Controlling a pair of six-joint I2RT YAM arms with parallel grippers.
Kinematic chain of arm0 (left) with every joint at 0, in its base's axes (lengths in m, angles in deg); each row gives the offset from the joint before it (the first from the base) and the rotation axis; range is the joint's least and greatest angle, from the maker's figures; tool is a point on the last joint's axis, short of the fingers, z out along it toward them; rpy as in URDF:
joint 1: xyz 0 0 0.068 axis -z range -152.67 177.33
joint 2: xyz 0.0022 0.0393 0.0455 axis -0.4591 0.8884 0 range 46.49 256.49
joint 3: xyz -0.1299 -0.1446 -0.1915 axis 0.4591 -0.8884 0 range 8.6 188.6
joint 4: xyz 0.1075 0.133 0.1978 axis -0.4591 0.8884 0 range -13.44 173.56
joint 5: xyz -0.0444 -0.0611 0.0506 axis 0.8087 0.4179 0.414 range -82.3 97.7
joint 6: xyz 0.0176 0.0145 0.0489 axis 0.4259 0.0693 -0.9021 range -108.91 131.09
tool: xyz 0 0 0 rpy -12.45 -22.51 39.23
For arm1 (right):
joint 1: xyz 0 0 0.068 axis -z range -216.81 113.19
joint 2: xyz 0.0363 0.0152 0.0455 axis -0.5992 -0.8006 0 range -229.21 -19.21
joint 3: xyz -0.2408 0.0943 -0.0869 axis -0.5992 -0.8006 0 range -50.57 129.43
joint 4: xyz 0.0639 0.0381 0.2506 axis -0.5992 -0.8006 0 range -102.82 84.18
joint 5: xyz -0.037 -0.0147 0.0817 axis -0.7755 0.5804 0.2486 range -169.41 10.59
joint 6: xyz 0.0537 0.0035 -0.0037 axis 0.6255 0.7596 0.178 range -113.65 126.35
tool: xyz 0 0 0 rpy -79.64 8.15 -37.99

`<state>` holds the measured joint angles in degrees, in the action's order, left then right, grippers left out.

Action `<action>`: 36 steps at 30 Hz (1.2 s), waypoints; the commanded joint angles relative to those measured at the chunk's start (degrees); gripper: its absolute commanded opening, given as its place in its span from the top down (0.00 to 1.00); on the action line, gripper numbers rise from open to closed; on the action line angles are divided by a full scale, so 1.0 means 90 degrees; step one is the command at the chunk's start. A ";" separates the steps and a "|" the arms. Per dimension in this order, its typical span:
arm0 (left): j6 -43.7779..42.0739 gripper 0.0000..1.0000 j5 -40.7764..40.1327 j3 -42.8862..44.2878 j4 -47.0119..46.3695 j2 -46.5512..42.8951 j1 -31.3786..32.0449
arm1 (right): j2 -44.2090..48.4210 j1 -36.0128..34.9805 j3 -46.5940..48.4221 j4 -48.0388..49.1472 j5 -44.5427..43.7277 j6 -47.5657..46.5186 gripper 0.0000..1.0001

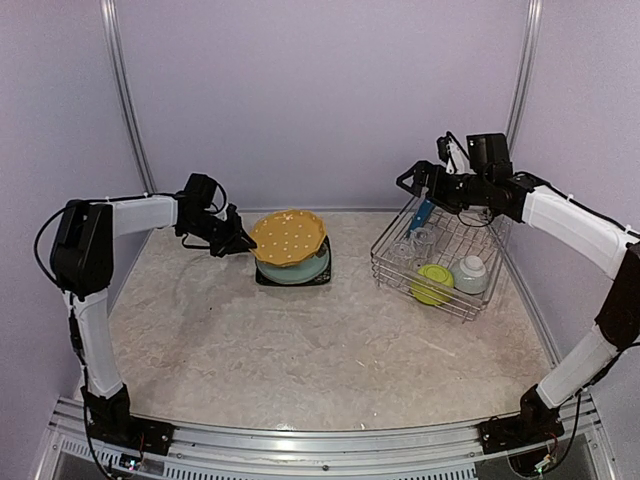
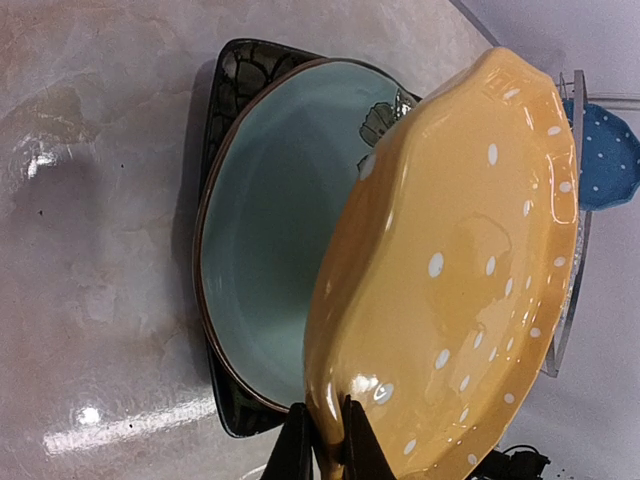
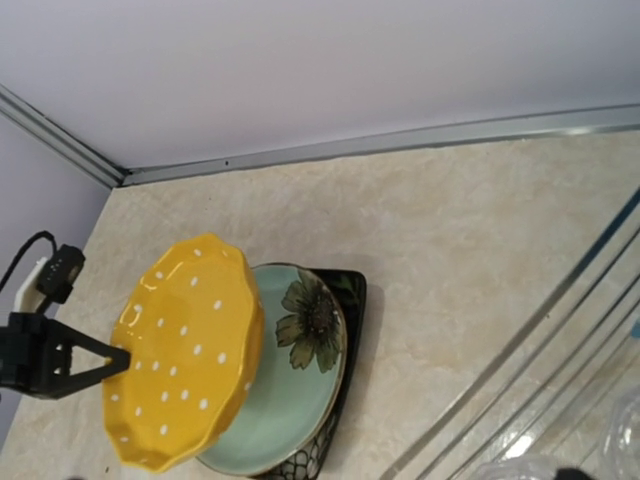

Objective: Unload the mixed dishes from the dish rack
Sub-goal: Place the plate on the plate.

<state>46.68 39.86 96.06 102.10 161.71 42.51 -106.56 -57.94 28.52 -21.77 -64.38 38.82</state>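
My left gripper (image 1: 240,243) (image 2: 328,440) is shut on the rim of the yellow white-dotted plate (image 1: 288,236) (image 2: 460,270) (image 3: 185,350). It holds the plate tilted just above the teal flowered plate (image 1: 300,268) (image 2: 270,230) (image 3: 300,380), which lies on the black square plate (image 1: 325,275) (image 2: 235,75) (image 3: 350,290). At the right stands the dish rack (image 1: 400,285) (image 3: 560,330). It holds an upright blue dotted plate (image 1: 422,214) (image 2: 608,155), clear glasses (image 1: 410,245), a lime-green bowl (image 1: 434,284) and a pale grey-green bowl (image 1: 470,273). My right gripper (image 1: 412,183) hangs open over the rack's far left corner, above the blue plate.
Purple walls with metal corner posts (image 1: 125,110) close in the back and sides. Marble tabletop (image 1: 300,350) lies between the plate stack and the arm bases. The rack sits close to the right wall.
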 commanded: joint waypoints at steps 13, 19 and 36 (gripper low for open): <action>-0.0379 1.00 -0.0157 0.0971 -0.0082 0.0636 0.0115 | 0.0145 0.0282 -0.0203 0.0215 0.0460 0.0289 0.01; -0.0394 1.00 -0.0174 0.1129 -0.0013 0.0824 0.0151 | 0.0135 0.0332 -0.0221 0.0229 0.0539 0.0308 0.01; -0.0678 0.99 -0.0362 0.1595 0.0560 0.1196 0.0254 | 0.0043 0.0399 -0.0223 0.0327 0.0714 0.0435 0.01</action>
<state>42.02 33.17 106.72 109.45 172.31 44.19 -106.54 -55.07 27.34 -19.71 -58.85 42.05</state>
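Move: The left hand holds the orange plate by its left rim; the teal plate it is being taken to has its middle about 12 cm to the hand's right, some 3 cm ahead and 7 cm below. The black plate lies directly under the teal one, 8 cm below the hand, and the dish rack's middle is roughly 50 cm to the right, 3 cm ahead and 5 cm lower. From the idle right hand the teal plate is about 28 cm left, 5 cm ahead and 25 cm down. The left hand, still pinching the orange plate's left rim, lowers it about 5 cm onto the teal plate, easing some 2 cm forward in two small steps as it sinks and nearly stopping over the stack. Meanwhile the wrist rolls about 10 degrees so that the fingers point more steeply down and the plate's right side dips, and the fingers stay shut on the rim without letting go. ##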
